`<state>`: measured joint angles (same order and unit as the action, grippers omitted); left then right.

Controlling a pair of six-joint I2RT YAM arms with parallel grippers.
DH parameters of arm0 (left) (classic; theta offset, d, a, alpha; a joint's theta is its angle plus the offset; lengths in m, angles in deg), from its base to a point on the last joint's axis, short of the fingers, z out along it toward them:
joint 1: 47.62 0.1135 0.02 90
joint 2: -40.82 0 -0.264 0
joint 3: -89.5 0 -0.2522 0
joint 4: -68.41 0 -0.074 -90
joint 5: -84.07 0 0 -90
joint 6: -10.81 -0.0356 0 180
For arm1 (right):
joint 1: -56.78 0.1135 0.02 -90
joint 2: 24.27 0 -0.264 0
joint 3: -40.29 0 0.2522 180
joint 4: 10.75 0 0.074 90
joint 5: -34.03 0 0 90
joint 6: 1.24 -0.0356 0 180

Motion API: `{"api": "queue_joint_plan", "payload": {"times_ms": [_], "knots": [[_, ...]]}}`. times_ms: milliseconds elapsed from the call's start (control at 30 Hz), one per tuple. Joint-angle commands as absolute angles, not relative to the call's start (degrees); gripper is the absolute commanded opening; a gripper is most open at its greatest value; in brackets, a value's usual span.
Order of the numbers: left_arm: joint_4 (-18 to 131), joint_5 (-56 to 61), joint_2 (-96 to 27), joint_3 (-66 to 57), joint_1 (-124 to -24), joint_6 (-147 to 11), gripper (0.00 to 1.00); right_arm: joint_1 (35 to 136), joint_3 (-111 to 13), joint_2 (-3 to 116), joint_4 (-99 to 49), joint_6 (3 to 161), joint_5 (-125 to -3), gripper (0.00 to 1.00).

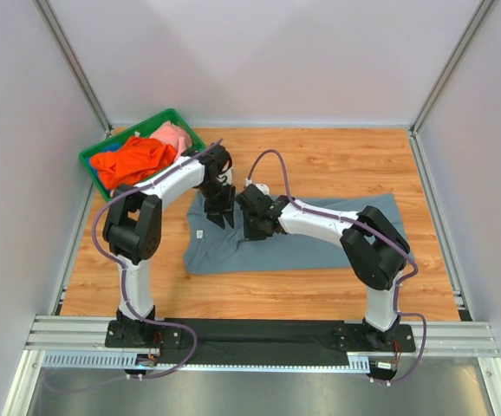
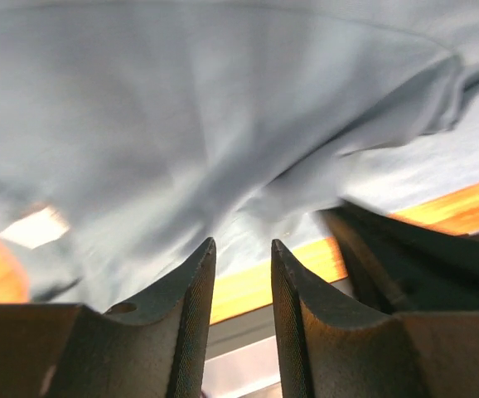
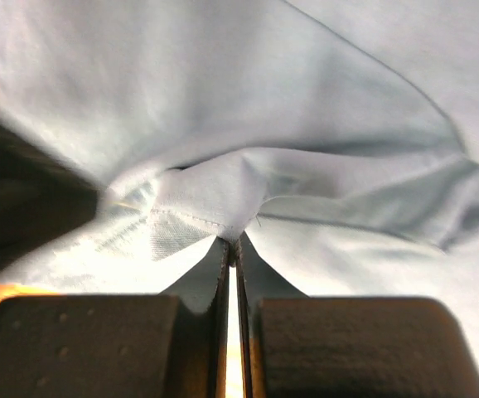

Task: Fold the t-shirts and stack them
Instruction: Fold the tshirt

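Observation:
A slate grey-blue t-shirt lies spread on the wooden table, rumpled at its left end, with its small white neck label showing. My left gripper hovers over that rumpled end. Seen from the left wrist, the left gripper is open with nothing between its fingers, and the grey t-shirt lies just beyond the tips. My right gripper sits close beside it. The right wrist view has the right gripper shut on a stitched fold of the grey t-shirt. An orange t-shirt and a pink t-shirt lie bunched in the bin.
A green plastic bin stands at the table's back left corner. White walls enclose the table on three sides. An aluminium rail carrying both arm bases runs along the near edge. The right arm's dark body is close to the left gripper.

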<state>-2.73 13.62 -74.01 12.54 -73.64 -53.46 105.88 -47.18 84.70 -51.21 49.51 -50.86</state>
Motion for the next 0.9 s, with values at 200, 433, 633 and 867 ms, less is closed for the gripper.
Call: {"api": "queue_joint_plan", "payload": {"times_ms": [200,433,633,867], "knots": [[-7.7,11.9,-58.2,-2.7,-71.4,-49.1,0.36,106.3,-51.2,80.8,-64.0,52.0,-47.9,0.0],[0.2,17.4,-55.6,-11.3,-71.4,-45.4,0.33,106.3,-51.7,79.4,-65.4,52.7,-48.4,0.0],[3.3,15.7,-57.5,-14.2,-71.4,-43.7,0.34,106.5,-49.8,78.9,-64.9,51.8,-50.3,0.0],[3.9,11.8,-60.3,-14.1,-71.4,-43.6,0.35,106.6,-49.0,79.4,-64.2,51.2,-51.1,0.0]]}}
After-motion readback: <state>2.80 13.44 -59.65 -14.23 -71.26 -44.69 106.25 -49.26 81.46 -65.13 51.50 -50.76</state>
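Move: The folded-over layer's near-left corner, by the t-shirt's near edge, lies roughly 10 cm back, 5 cm left and 5 cm below the open left hand. From that hand the shirt's label is about 7 cm left and 2 cm back, and the hem pinched by the right hand some 7 cm right and 4 cm back. The shirt's near edge runs around 9 cm straight back from the right hand, and the label is 14 cm to its left, 1 cm ahead. The folded layer's hem, still pinched shut in the right fingers, is drawn back and right about 3 cm each way and raised a little. The left hand, empty and partly open, lifts a couple of centimetres leftward, sweeps back nearly 10 cm towards the layer's near-left corner, then sinks about 5 cm over it, turning some 10 degrees counter-clockwise; no touch can be seen yet. ##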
